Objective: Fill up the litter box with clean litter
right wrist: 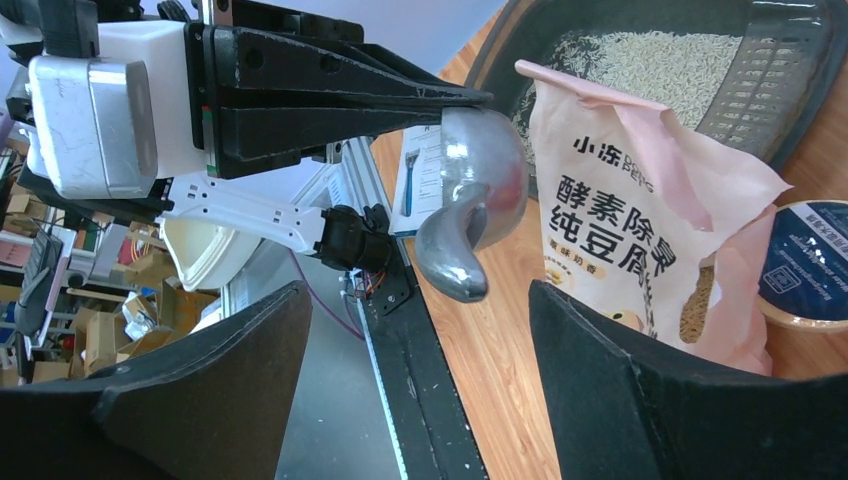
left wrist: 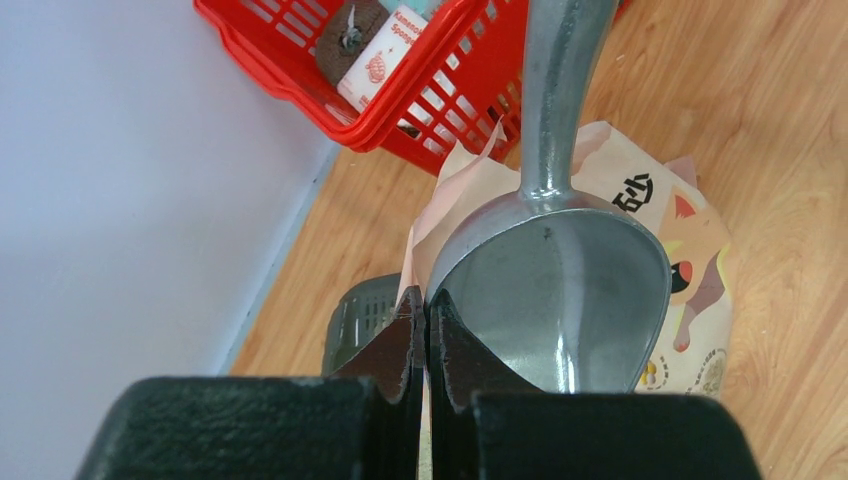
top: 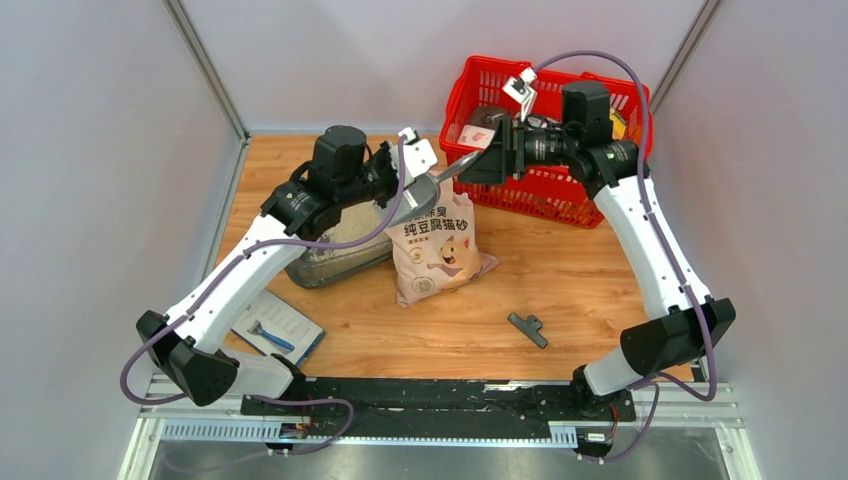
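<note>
The litter box (top: 335, 255) is a dark grey tray lying partly under my left arm; pale clean litter (right wrist: 650, 55) lies in it. The printed beige-pink bag (top: 440, 245) stands open to its right. Above the bag, my left gripper (top: 408, 195) is shut on the rim of the silver scoop (left wrist: 570, 290), whose bowl is empty. My right gripper (right wrist: 418, 290) is open, its fingers (right wrist: 640, 390) wide apart on either side of the end of the scoop's handle (right wrist: 455, 270), not touching it.
A red mesh basket (top: 555, 130) with boxes stands at the back right, just behind my right gripper. A round blue-labelled tub (right wrist: 810, 265) sits beside the bag. A leaflet with a blue razor (top: 275, 330) and a black T-shaped piece (top: 527, 328) lie on the wooden table.
</note>
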Robot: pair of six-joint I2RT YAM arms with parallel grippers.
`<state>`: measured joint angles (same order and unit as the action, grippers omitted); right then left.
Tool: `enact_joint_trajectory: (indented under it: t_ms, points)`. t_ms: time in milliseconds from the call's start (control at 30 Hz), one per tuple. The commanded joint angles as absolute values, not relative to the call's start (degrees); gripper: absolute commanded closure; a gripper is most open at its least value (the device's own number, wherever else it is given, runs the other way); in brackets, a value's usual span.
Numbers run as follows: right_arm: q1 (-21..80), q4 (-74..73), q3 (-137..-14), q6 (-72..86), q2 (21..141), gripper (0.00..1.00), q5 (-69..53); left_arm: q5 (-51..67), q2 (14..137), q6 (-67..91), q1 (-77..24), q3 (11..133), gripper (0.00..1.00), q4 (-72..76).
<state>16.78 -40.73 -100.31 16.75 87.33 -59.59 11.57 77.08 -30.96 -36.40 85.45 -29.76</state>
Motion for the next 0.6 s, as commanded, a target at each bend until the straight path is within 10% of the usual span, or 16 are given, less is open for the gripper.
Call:
enact_joint_trajectory:
  t_ms: [0,567]
  points:
    - [18.8,-36.9,-99.4,17.6,84.1,0.19,-56.2,12.9,78.0,-28.2,-36.9,89.4,1.0,-25.9]
    - [22.7,-36.0,-100.1,15.6,85.2,0.41,-45.7,12.7,78.2,-27.3,-37.5,89.6,1.0,-26.5]
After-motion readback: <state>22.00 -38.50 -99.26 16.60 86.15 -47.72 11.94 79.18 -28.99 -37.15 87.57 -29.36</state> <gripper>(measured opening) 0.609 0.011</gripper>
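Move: The scoop handle, its bowl still held by the left gripper, has its middle about 4 cm left of the right hand point, 1 cm back and 1 cm lower. From the right hand, the litter bag stands some 10 cm back, 3 cm left and 22 cm below, and the red basket about 8 cm ahead, 16 cm right and 24 cm below. From the left hand, the handle's middle is about 9 cm right, 3 cm ahead and 1 cm higher. Bring the right gripper about 2 cm left and slightly forward over the end of the scoop handle, turning the wrist clockwise by some 5 degrees and narrowing the wide-open fingers by about a quarter around the handle without shutting on it. Keep the left gripper pinching the bowl's rim and ease it about 1 cm right, offering the handle. ##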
